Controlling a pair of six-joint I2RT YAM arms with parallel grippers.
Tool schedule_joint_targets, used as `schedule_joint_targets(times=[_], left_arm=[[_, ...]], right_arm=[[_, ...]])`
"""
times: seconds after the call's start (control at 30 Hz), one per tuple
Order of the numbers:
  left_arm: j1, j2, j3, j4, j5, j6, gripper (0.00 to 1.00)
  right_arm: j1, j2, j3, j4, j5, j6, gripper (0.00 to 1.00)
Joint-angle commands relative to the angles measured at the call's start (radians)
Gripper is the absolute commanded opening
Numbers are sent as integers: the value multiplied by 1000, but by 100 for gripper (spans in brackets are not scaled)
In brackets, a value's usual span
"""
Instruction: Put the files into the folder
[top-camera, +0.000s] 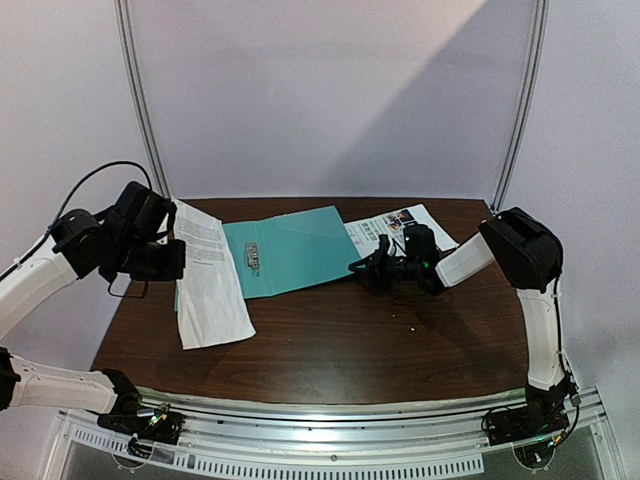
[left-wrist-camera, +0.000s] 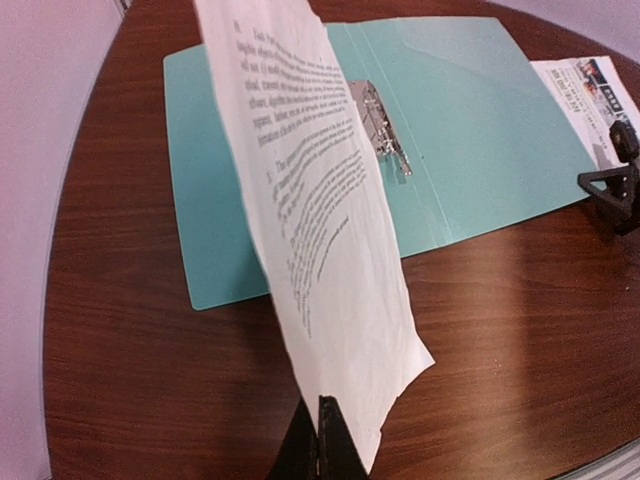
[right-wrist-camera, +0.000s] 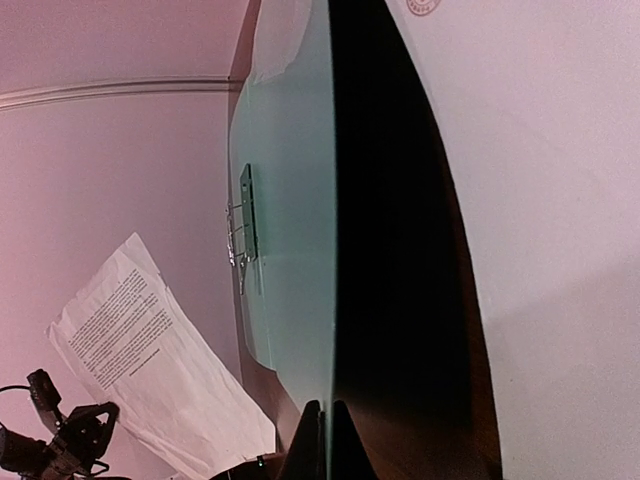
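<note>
My left gripper (top-camera: 180, 262) (left-wrist-camera: 322, 405) is shut on the edge of the white text sheet (top-camera: 212, 285) (left-wrist-camera: 320, 200), one of the files. The sheet hangs tilted over the table's left side, its lower end near the wood. The teal folder (top-camera: 295, 248) (left-wrist-camera: 480, 120) lies open at the back centre, with its metal clip (left-wrist-camera: 380, 130) (right-wrist-camera: 243, 225) showing at the spine. My right gripper (top-camera: 356, 267) (right-wrist-camera: 327, 405) is shut on the folder's (right-wrist-camera: 290, 200) right edge. The colour-photo sheet (top-camera: 400, 222) (left-wrist-camera: 585, 90) lies flat behind that gripper, partly under the folder.
The dark wooden table (top-camera: 400, 340) has a metal rail along its near edge (top-camera: 350, 410). Two slanted frame posts (top-camera: 145, 110) (top-camera: 522, 100) rise at the back corners against a pale wall. The right arm's forearm (top-camera: 465, 260) reaches across the table's right side.
</note>
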Motion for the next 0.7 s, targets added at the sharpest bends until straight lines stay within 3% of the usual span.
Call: schedule_joint_targets(times=[0.0, 0.3, 0.53, 0.67], left_arm=[[18, -3, 48, -51, 5, 29, 0], [20, 27, 80, 13, 128, 48, 0], [20, 29, 68, 143, 333, 43, 0], [20, 9, 36, 149, 325, 8, 0]], right_arm=[[12, -11, -36, -218, 41, -99, 0], [13, -233, -264, -397, 92, -249, 0], [13, -437, -444, -517, 184, -307, 0], [12, -550, -525, -576, 240, -312, 0]])
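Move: The left hand holds the papers hanging. The folder's metal clip lies about 22 cm ahead of it, 10 cm to its right and 21 cm below; the folder's near left corner is only some 8 cm ahead and 5 cm left, equally low. The right hand already pinches the folder's near right corner: from it the papers' middle is roughly 29 cm left and 7 cm back, the clip 23 cm left and 6 cm ahead, the printed flyer 11 cm right and 12 cm ahead. Keeping its pinch on the folder's corner, the right hand drags the folder back towards the robot by about 11 cm and to the right by 9, sinking slightly while its fingers tip some 20 degrees further down. The left hand keeps hold of the papers and carries them roughly 5 cm right over the folder's left half, rising a little as it tilts and swings clockwise. ##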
